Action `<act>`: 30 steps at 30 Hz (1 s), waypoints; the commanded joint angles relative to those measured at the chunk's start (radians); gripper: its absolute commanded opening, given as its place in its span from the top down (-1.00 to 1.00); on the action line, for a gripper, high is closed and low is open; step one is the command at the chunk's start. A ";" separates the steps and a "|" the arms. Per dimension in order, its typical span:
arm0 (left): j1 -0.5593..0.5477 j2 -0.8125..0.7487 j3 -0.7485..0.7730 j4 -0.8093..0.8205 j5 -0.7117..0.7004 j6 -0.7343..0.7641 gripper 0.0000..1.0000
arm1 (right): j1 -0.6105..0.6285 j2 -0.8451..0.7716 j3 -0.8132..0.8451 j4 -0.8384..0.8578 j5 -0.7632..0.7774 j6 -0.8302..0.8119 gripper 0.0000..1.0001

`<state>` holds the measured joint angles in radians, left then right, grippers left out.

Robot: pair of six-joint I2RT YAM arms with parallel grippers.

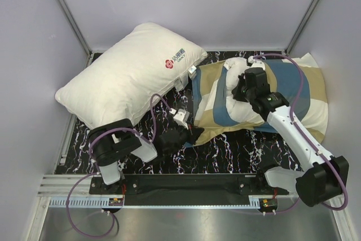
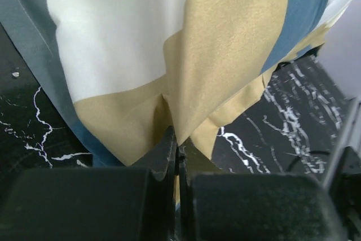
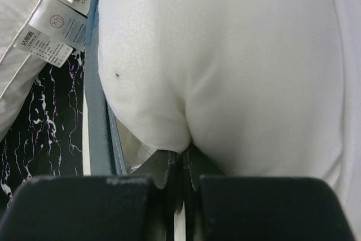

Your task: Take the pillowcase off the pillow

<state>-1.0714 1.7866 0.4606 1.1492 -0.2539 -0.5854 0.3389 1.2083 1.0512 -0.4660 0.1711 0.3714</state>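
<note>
The checked teal, tan and cream pillowcase (image 1: 304,91) lies at the right of the dark marbled table (image 1: 237,153). The plain off-white pillow (image 1: 240,111) bulges out of its left opening. My left gripper (image 1: 194,134) is at the case's near left corner. In the left wrist view that gripper (image 2: 178,145) is shut on a tan fold of the pillowcase (image 2: 225,43). My right gripper (image 1: 237,88) is on top of the exposed pillow. Seen from the right wrist, it (image 3: 184,156) is shut on a pinch of the pillow (image 3: 225,55), which has a tiny dark speck. The pillowcase's teal edge (image 3: 98,111) runs along the left.
A second white pillow with a red logo (image 1: 130,74) lies at the back left, touching the pillowcase's left end. Its sewn-in labels (image 3: 56,21) show in the right wrist view. Pale walls enclose the table on three sides. A metal rail (image 1: 186,187) carries both arm bases along the near edge.
</note>
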 commanded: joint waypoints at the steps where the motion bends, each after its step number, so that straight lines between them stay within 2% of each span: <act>1: 0.036 -0.007 -0.099 -0.022 -0.139 -0.051 1.00 | -0.058 -0.098 0.095 0.000 0.211 -0.069 1.00; 8: 0.103 0.020 -0.181 0.085 -0.127 -0.132 1.00 | -0.086 -0.154 0.159 -0.075 0.221 -0.091 1.00; 17: 0.197 0.034 -0.295 0.225 -0.096 -0.166 1.00 | -0.175 -0.227 0.213 -0.168 0.188 -0.141 1.00; 22: 0.221 -0.048 -0.332 0.187 -0.102 -0.146 1.00 | -0.195 -0.282 0.127 -0.177 0.156 -0.124 1.00; 27: 0.251 -0.171 -0.356 0.124 -0.079 -0.119 1.00 | -0.198 -0.315 0.020 -0.198 0.024 -0.085 1.00; 30: 0.229 -0.340 -0.288 -0.087 -0.042 -0.061 1.00 | -0.198 -0.369 -0.104 -0.151 -0.097 -0.039 1.00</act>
<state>-0.8238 1.5883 0.1032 1.1702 -0.2825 -0.7414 0.1650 0.8612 1.0424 -0.6415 0.0929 0.3195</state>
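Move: The left fingers are shut on the pillowcase's near corner. The white bulge of the pillow lies some 14 cm ahead of that hand, 17 cm to its right and about 6 cm higher, while the loose pillow's middle is roughly 21 cm ahead, 25 cm left and 4 cm up. The right hand grips the same bulge, its middle about 4 cm below, 3 cm right and 1 cm back. From that hand the label tags lie 18 cm left, 5 cm ahead and 8 cm down. Still pinching the pillowcase corner, the left hand hauls it leftward about 5 cm, rising a little and rolling its left side down, then darts some 9 cm farther left and downward, the roll undone and the wrist swung counter-clockwise; the cloth comes out of its still-shut fingers. The right hand keeps its pinch on the pillow and draws it up, back and to the right, 6 cm or so each way. ##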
